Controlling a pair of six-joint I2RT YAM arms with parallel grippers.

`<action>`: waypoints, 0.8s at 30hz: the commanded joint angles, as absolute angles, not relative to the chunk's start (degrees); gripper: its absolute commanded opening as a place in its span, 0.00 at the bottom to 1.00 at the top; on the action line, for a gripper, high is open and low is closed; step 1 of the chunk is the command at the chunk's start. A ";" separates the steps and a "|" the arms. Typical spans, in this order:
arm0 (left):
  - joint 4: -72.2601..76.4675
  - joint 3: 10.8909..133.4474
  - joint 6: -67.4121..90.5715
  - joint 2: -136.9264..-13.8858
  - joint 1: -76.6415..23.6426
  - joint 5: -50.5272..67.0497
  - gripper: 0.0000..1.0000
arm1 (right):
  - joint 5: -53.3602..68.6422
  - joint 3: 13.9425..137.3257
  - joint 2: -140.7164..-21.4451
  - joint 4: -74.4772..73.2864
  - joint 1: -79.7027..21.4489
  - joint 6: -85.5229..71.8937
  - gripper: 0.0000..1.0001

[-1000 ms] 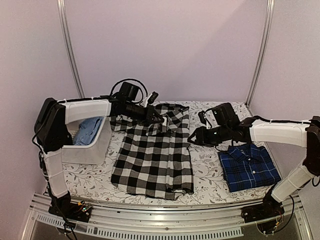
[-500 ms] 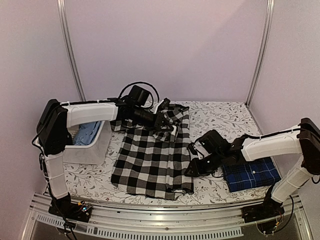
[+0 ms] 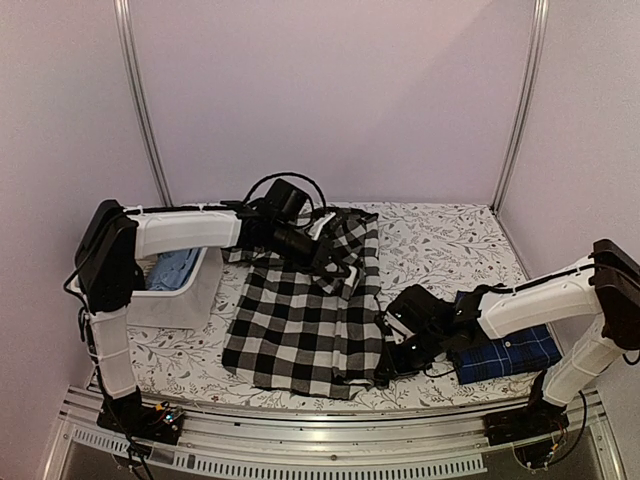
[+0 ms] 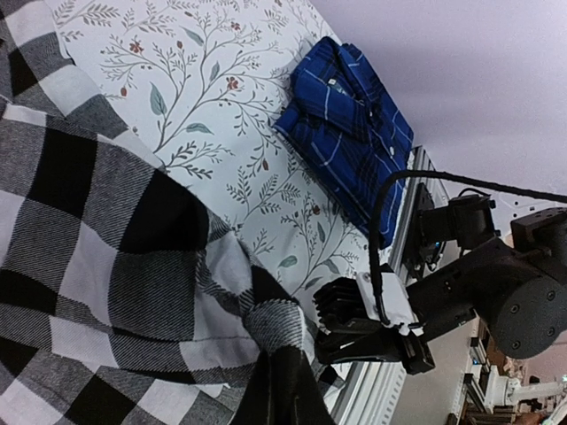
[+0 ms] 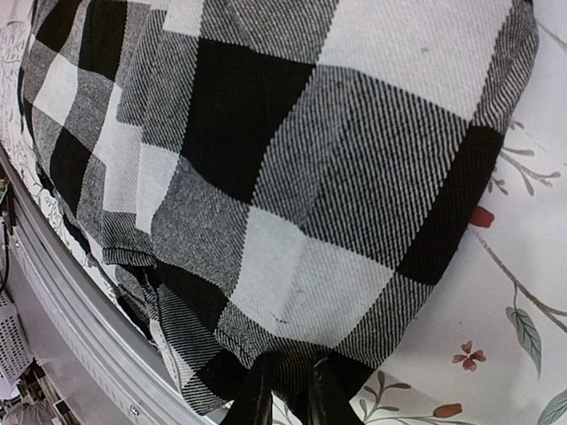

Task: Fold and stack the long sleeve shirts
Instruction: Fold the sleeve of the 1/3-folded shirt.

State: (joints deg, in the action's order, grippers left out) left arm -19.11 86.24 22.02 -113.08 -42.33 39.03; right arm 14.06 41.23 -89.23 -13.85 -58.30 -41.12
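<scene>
The black-and-white check shirt [image 3: 295,325] lies spread in the middle of the table. Its back right part is raised and bunched where my left gripper [image 3: 335,264] is shut on it. In the left wrist view a knot of check shirt [image 4: 106,266] is pinched in the left gripper [image 4: 285,359] at the bottom edge. My right gripper [image 3: 386,367] is low at the shirt's front right corner. The right wrist view shows the check shirt's hem [image 5: 292,266] caught in the right gripper [image 5: 291,359], whose fingers stand close together. The navy plaid shirt [image 3: 512,352] lies folded at the right, also seen as the navy shirt [image 4: 350,133].
A white bin [image 3: 190,295] with blue cloth [image 3: 175,268] inside stands at the left, beside the check shirt. The table's metal front rail [image 3: 300,440] runs just in front of the hem. The right forearm [image 3: 525,300] lies over the navy shirt's back edge.
My right arm swung from the shirt's back right edge down to its front right corner, jaws narrowing onto the hem. The left gripper drew the bunched back part rightwards and nearer.
</scene>
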 commanded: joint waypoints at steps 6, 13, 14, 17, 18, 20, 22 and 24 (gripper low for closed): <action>-22.11 83.54 19.39 -111.87 -46.69 39.81 0.00 | 4.90 42.88 -78.14 -19.40 -55.61 -42.67 0.31; -22.66 82.26 19.23 -112.88 -48.75 38.59 0.00 | 1.83 43.73 -72.11 -18.19 -49.07 -41.26 0.45; -22.60 82.32 19.37 -112.98 -48.97 38.44 0.00 | 1.92 43.93 -72.16 -17.78 -48.68 -40.89 0.46; -22.53 82.80 19.77 -113.54 -49.83 38.17 0.00 | 2.18 44.76 -72.99 -17.36 -47.67 -39.98 0.47; -22.58 83.06 19.75 -113.68 -50.12 38.00 0.00 | 2.20 44.94 -73.22 -17.21 -47.52 -39.79 0.47; -22.68 83.46 19.78 -113.95 -50.65 37.56 0.00 | 2.26 45.08 -73.72 -17.19 -47.26 -39.52 0.47; -22.87 83.65 19.63 -114.37 -51.15 37.46 0.00 | 2.20 44.88 -73.74 -16.97 -46.99 -39.46 0.48; -23.22 83.83 19.39 -115.04 -51.53 37.29 0.02 | 2.20 44.60 -73.61 -16.67 -46.69 -39.38 0.48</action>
State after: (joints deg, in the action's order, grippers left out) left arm -22.20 82.67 20.12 -113.40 -49.84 37.82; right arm 3.27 43.62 -73.28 -17.69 -47.48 -40.49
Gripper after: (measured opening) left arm 0.015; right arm 0.478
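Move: The black-and-white shirt's sleeve cuff is already pinched in the left hand. The hem end of the shirt's folded side strip, where the sleeve is being taken, lies about 14 cm back, 3 cm right and 13 cm below that hand. The hem's right corner is right at the right fingertips, about 1 cm under the hand point. From the right hand, the folded blue shirt is some 15 cm ahead and 25 cm right, about level. The sleeve cuff, kept pinched in the left hand, is drawn back about 7 cm and lowered 3 or 4 cm along the folded strip towards the hem, with a slight clockwise turn. Meanwhile the right fingers open to about half and come free of the hem corner, the hand rising and reaching forward some 9 cm each and drifting right, tipping its fingers forward and turning clockwise. ##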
